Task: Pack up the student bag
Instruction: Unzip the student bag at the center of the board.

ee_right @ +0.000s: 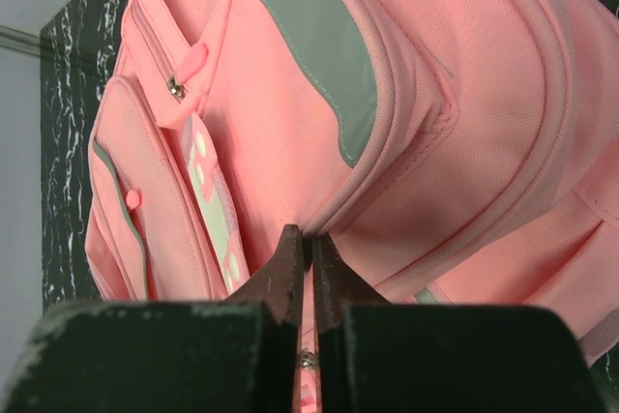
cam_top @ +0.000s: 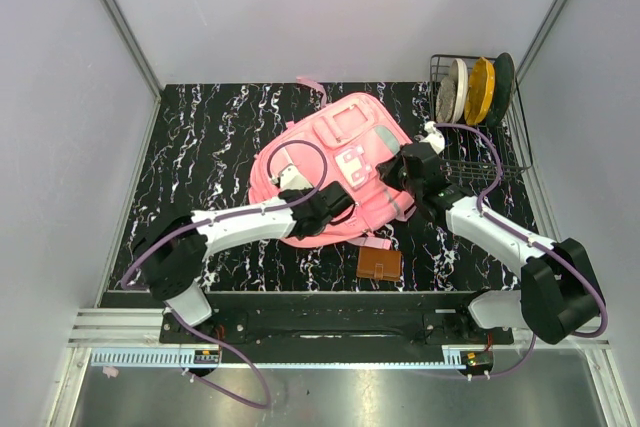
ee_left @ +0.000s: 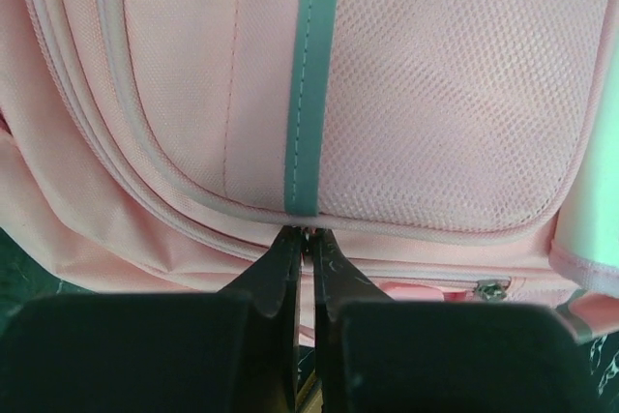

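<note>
The student bag [cam_top: 340,152] is a large pink backpack lying face up in the middle of the black marbled table. My left gripper [cam_top: 335,209] is at its near edge. In the left wrist view the left gripper [ee_left: 308,237] is shut, its tips pinching a small pink bit at the zip seam just below the mesh pocket's mint stripe [ee_left: 308,94]. My right gripper [cam_top: 400,169] is at the bag's right side. In the right wrist view the right gripper [ee_right: 309,239] is shut on a fold of the bag [ee_right: 406,142] along a seam, with a metal zip ring [ee_right: 306,360] showing between the fingers.
A brown wallet-like case [cam_top: 380,264] lies on the table near the front, just below the bag. A wire rack [cam_top: 478,122] holding upright plates stands at the back right. Grey walls close in the table on the left, right and back.
</note>
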`<state>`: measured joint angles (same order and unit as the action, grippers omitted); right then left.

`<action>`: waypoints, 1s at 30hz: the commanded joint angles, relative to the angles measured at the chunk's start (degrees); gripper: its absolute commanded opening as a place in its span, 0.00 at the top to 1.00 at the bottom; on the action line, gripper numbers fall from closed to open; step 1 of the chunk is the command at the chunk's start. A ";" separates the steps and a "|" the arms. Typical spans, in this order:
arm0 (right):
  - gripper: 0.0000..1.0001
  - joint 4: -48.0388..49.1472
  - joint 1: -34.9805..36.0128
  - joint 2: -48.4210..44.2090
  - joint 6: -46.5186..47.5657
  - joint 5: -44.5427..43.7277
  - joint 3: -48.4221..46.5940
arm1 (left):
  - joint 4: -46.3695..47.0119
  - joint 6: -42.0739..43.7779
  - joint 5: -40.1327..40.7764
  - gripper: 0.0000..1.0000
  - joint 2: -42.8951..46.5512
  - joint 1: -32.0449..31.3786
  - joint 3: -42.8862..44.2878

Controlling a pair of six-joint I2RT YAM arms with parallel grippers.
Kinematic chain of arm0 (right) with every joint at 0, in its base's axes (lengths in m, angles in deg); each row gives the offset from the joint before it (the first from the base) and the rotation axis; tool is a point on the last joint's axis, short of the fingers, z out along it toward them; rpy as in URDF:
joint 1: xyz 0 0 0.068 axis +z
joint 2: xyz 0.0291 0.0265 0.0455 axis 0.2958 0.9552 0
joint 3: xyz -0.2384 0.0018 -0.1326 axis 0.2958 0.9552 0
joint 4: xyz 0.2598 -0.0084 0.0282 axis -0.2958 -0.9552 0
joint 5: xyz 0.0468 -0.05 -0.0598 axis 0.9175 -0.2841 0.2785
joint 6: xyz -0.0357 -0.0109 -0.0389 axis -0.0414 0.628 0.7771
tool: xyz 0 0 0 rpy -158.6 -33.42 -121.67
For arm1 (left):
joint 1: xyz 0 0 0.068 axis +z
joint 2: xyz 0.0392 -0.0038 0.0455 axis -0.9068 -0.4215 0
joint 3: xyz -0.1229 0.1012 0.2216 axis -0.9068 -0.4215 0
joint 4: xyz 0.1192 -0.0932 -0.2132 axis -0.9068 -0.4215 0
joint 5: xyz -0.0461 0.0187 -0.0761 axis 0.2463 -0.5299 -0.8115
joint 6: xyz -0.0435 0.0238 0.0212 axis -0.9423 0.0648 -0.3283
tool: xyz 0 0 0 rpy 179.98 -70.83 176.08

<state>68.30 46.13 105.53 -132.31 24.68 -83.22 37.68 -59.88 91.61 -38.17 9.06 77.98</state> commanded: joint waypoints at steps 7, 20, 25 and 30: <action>1.00 0.57 -0.71 3.72 8.69 1.64 -9.27 | 4.50 19.64 5.17 1.00 19.55 1.25 -16.01; 1.00 -6.97 -3.70 24.26 18.44 15.69 -31.41 | 5.73 36.78 -4.59 1.00 29.95 -3.30 -17.00; 0.63 -17.88 -4.93 27.90 16.78 23.34 -37.95 | 8.19 37.94 -7.40 1.00 27.65 -4.11 -14.97; 0.21 -18.15 -5.20 15.79 9.94 21.85 -28.29 | 10.92 38.46 -6.87 1.00 26.95 -4.02 -14.01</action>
<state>52.67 41.52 131.65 -118.78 45.12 -116.18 45.52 -23.80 85.33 -10.77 5.17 60.38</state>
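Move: The left fingers already pinch the bag's zipper pull; the bag's near-left corner, where the zipper leads, is about 12 cm left and 6 cm back. From the left hand the brown wallet lies roughly 12 cm back, 6 cm right and 8 cm lower, with a loose strap some 7 cm back, 4 cm right and 7 cm lower. The right hand already grips the bag's right edge; from it the pull is about 8 cm back, 8 cm left and 6 cm lower. Left hand draws the pinched pull back about 6 cm and up; right drags the edge forward-left, then releases. ##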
